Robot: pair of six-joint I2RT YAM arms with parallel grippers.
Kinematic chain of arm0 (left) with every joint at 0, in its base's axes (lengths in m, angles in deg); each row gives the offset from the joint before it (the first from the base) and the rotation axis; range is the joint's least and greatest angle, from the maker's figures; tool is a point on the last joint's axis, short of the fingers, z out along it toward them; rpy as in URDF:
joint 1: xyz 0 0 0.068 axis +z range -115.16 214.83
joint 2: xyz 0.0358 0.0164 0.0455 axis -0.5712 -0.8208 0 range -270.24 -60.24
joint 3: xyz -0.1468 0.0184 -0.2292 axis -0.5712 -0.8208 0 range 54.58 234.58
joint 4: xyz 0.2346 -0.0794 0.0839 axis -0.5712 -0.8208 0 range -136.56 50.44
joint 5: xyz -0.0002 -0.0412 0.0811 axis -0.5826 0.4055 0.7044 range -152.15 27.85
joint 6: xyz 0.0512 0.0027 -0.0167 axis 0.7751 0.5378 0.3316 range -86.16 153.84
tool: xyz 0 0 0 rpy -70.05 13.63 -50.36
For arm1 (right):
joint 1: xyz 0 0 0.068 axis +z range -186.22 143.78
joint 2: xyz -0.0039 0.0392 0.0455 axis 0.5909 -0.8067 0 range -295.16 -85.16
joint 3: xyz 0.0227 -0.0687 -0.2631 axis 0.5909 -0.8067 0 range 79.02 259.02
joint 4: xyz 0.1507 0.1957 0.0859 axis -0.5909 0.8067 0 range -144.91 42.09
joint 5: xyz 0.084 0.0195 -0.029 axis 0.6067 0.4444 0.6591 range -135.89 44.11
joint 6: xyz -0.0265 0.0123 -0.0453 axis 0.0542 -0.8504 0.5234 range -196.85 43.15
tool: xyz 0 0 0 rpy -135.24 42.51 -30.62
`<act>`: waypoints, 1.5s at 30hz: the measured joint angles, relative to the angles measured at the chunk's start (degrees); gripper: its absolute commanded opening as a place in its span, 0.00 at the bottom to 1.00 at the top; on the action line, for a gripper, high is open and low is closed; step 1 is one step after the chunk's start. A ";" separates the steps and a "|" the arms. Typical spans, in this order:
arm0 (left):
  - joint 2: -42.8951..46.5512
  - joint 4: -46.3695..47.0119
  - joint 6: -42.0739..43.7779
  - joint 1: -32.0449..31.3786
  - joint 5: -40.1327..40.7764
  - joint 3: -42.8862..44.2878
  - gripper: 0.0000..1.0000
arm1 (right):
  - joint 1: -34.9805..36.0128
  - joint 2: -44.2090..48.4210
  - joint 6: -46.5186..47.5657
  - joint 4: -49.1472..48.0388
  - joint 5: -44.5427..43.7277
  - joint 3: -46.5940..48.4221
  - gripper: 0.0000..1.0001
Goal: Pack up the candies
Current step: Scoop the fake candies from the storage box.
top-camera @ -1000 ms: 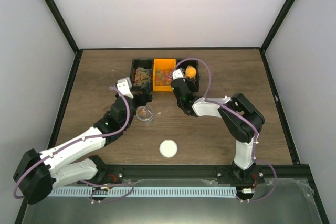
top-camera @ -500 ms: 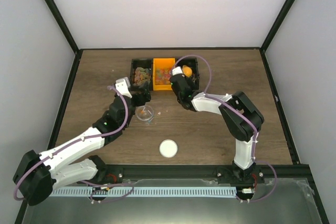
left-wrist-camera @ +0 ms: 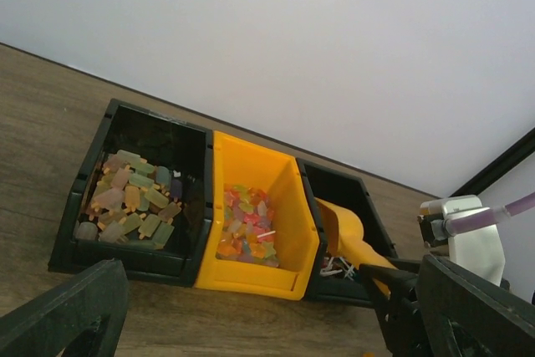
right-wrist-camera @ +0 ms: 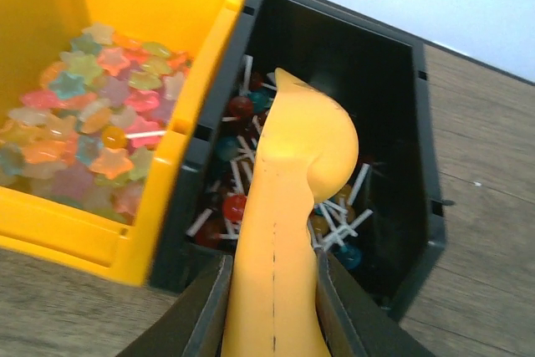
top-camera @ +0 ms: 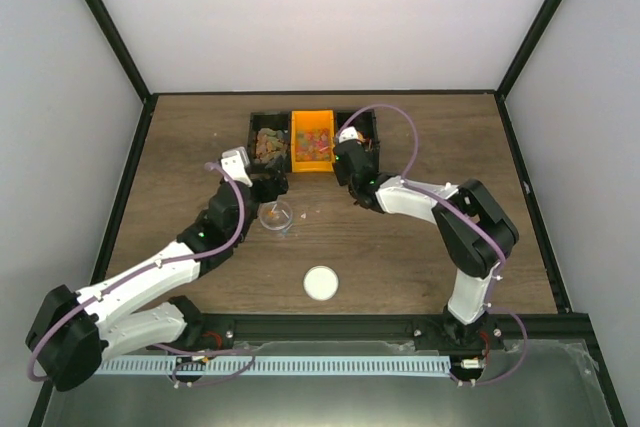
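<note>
The candies lie in three bins at the back. Brownish-green gummies (left-wrist-camera: 125, 202) fill the left black bin (top-camera: 268, 144). Coloured star gummies (right-wrist-camera: 92, 123) fill the yellow bin (top-camera: 313, 142). Lollipops on white sticks (right-wrist-camera: 234, 206) lie in the right black bin (top-camera: 367, 130). My right gripper (right-wrist-camera: 272, 315) is shut on the handle of the orange scoop (right-wrist-camera: 288, 206). The scoop's bowl points down into the right black bin, over the lollipops. My left gripper (top-camera: 272, 187) is open, just in front of the bins and above a clear cup (top-camera: 277, 216).
A white round lid (top-camera: 320, 283) lies on the wooden table nearer the arm bases. A few small bits lie on the table beside the cup. Black frame rails border the table on all sides.
The right gripper has tipped the scoop's bowl down into the right black bin. The left arm has not moved.
</note>
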 measured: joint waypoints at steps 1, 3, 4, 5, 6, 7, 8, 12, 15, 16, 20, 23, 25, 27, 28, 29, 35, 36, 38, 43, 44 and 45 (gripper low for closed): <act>-0.15 0.02 -0.04 0.00 -0.09 0.00 0.96 | 0.02 0.00 0.04 0.13 -0.98 -0.07 0.01; -0.44 0.00 -0.20 0.07 -0.42 0.00 0.96 | 0.04 0.00 0.74 0.48 -3.32 -0.50 0.01; -0.61 0.02 -0.22 0.13 -0.63 0.00 0.96 | 0.07 0.00 1.03 0.72 -4.17 -0.87 0.01; -0.81 0.00 -0.24 0.26 -0.76 0.00 0.96 | 0.13 -0.11 1.18 0.74 -4.83 -1.16 0.01; -0.94 0.00 -0.24 0.28 -0.87 0.00 0.96 | 0.15 -0.24 1.31 0.83 -5.18 -1.20 0.01; -1.05 0.02 -0.24 0.33 -0.94 0.00 0.96 | 0.15 -0.39 1.36 0.76 -5.29 -1.20 0.01; -1.16 0.00 -0.26 0.37 -1.09 0.00 0.96 | 0.15 -0.48 1.36 0.76 -5.22 -1.20 0.01; -1.60 0.00 -0.37 0.87 -1.46 0.00 0.96 | 0.09 -0.52 0.79 0.48 -2.21 -1.33 0.01; -1.66 0.02 -0.48 1.16 -1.95 0.00 0.96 | -0.37 0.24 -0.74 -0.17 2.27 -2.51 0.01; -1.66 0.02 -0.52 1.22 -2.10 0.00 0.96 | -0.68 0.83 -1.40 -0.17 3.61 -3.04 0.01; -1.66 0.02 -0.66 1.49 -2.47 0.00 0.96 | -2.49 3.17 -4.63 0.07 9.46 -4.20 0.01; -1.66 0.02 -0.70 1.60 -2.69 -0.02 0.96 | -4.48 4.85 -8.04 -0.22 13.92 -5.81 0.01; -1.66 0.00 -0.72 1.66 -2.86 -0.02 0.96 | -5.99 5.81 -10.71 -0.70 17.14 -6.86 0.01; -1.66 0.00 -0.81 1.77 -3.08 -0.04 0.96 | -7.72 6.60 -13.66 -1.33 20.68 -7.74 0.01; -1.66 0.00 -0.83 1.81 -3.13 -0.04 0.96 | -8.98 7.06 -16.46 -2.08 24.20 -8.57 0.01; -1.66 0.00 -0.87 1.88 -3.28 -0.07 0.96 | -9.79 7.34 -16.96 -2.23 24.79 -8.70 0.01; -1.66 0.00 -1.07 2.08 -3.74 -0.07 0.96 | -15.69 9.22 -26.43 -6.88 35.98 -13.16 0.01; -1.66 0.02 -1.09 2.10 -3.74 -0.07 0.96 | -16.26 9.27 -27.91 -7.52 37.07 -13.55 0.01; -1.66 0.00 -1.20 2.12 -3.76 -0.07 0.96 | -17.40 9.44 -30.71 -9.25 39.19 -14.78 0.01; -1.73 0.02 -1.33 2.14 -3.96 -0.07 0.96 | -20.20 10.08 -36.63 -13.16 44.68 -17.94 0.01; -1.77 0.02 -1.42 2.14 -4.02 -0.07 0.96 | -20.87 10.08 -37.90 -13.77 45.79 -18.36 0.01; -1.77 0.02 -1.49 2.16 -4.13 -0.07 0.96 | -21.31 10.08 -38.88 -14.29 46.69 -18.69 0.01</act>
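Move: In the right hand the yellow scoop is already held, its bowl down in the black lollipop bin, whose middle lies about 5 cm ahead, 2 cm to the right and 5 cm below. The yellow star-candy bin sits about 10 cm left and 5 cm ahead; the clear jar, some 18 cm left and 14 cm back. From the idle left hand the lollipop bin is roughly 17 cm ahead, 23 cm right and 19 cm lower. Keeping its pinch on the scoop handle, the right hand first sways about 2 cm right and back again while sinking slightly, then sweeps some 5 cm right and a little back towards the lollipop bin's near right corner. During the sweep the wrist rolls over 50 degrees, its left side rising, with some nose-down tip, turning the bowl inside the bin. ##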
